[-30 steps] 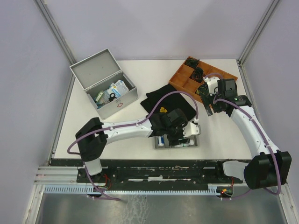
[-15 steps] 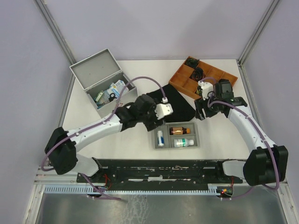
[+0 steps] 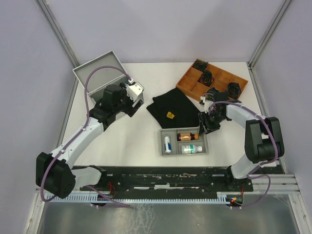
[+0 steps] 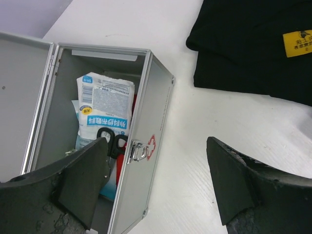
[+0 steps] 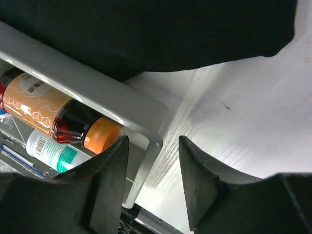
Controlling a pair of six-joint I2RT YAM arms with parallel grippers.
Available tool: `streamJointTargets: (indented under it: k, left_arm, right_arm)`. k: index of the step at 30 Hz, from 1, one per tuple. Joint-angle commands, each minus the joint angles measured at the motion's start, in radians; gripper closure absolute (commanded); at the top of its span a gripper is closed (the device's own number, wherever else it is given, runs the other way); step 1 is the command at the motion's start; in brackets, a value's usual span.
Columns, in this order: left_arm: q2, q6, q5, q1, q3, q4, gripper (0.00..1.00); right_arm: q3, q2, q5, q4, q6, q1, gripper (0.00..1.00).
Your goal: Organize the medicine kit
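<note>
The medicine kit [image 3: 95, 78] is a silver-grey metal case standing open at the back left, lid tipped back. Inside lie a white-and-blue printed pack [image 4: 105, 107] and black-handled scissors [image 4: 113, 141]. My left gripper [image 4: 156, 180] hangs open over the kit's front wall [image 4: 146, 122], one finger above the inside and one above the table. It holds nothing. My right gripper [image 5: 153, 180] is low at the right end of the shallow grey tray [image 5: 97, 92]. It is open, its jaws straddling the tray's rim. An orange-capped brown bottle [image 5: 73, 122] lies just inside.
A folded black cloth [image 3: 175, 107] lies mid-table, touching the tray's far edge. The tray also holds a white bottle [image 3: 191, 148] and a small tube [image 3: 167, 145]. An orange divided box [image 3: 214, 80] with dark items sits at the back right.
My left arm swung from over the grey tray back left to the kit and its jaws widened. My right gripper came down from the orange box to the tray's right end, its jaws narrowing.
</note>
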Motion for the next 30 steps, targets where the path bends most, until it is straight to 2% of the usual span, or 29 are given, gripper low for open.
streamJointTargets:
  k: [1,10,15,20,25,28,30]
  left_arm:
    - [0.016,0.017,0.025,0.037,0.035,0.058,0.11]
    - [0.1,0.035,0.075,0.113,0.065,0.021,0.11]
    - [0.165,0.096,0.085,0.174,0.095,0.016,0.11]
    - [0.254,0.163,0.147,0.229,0.166,-0.067,0.11]
    - [0.318,0.219,0.183,0.235,0.194,-0.121,0.12]
    - [0.357,0.235,0.203,0.236,0.208,-0.135,0.16]
    - [0.377,0.239,0.223,0.236,0.218,-0.145,0.19]
  right_arm:
    - [0.042,0.023,0.007,0.006,0.026,0.013,0.48]
    - [0.045,-0.001,0.095,0.022,0.023,0.046,0.67]
    - [0.06,-0.013,0.097,0.005,0.04,0.045,0.77]
    - [0.072,-0.031,0.106,-0.008,0.047,0.045,0.85]
    - [0.098,-0.045,0.112,-0.051,0.039,0.046,0.93]
    - [0.119,-0.05,0.113,-0.083,0.026,0.045,0.99]
    - [0.13,-0.059,0.111,-0.103,0.018,0.046,0.99]
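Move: Just under the right hand, between its fingers, is the grey tray's far right corner; the tray's middle lies about 10 cm left, 5 cm back and 3 cm below. The brown bottle in it sits 8 cm left and 3 cm back, the black cloth 14 cm left and 9 cm ahead. From the left hand the medicine kit is some 10 cm left, 6 cm ahead, 14 cm below, its scissors 10 cm left, 4 cm ahead. Straddling the tray's far right corner, the right hand sinks about 1 cm, closes its half-open fingers to pinch the right wall, one finger inside and one outside, and eases up some 1.5 cm with a slight roll. Meanwhile the left hand, fingers staying wide, drops about 8 cm while going left and forward towards the medicine kit, tipping down. ##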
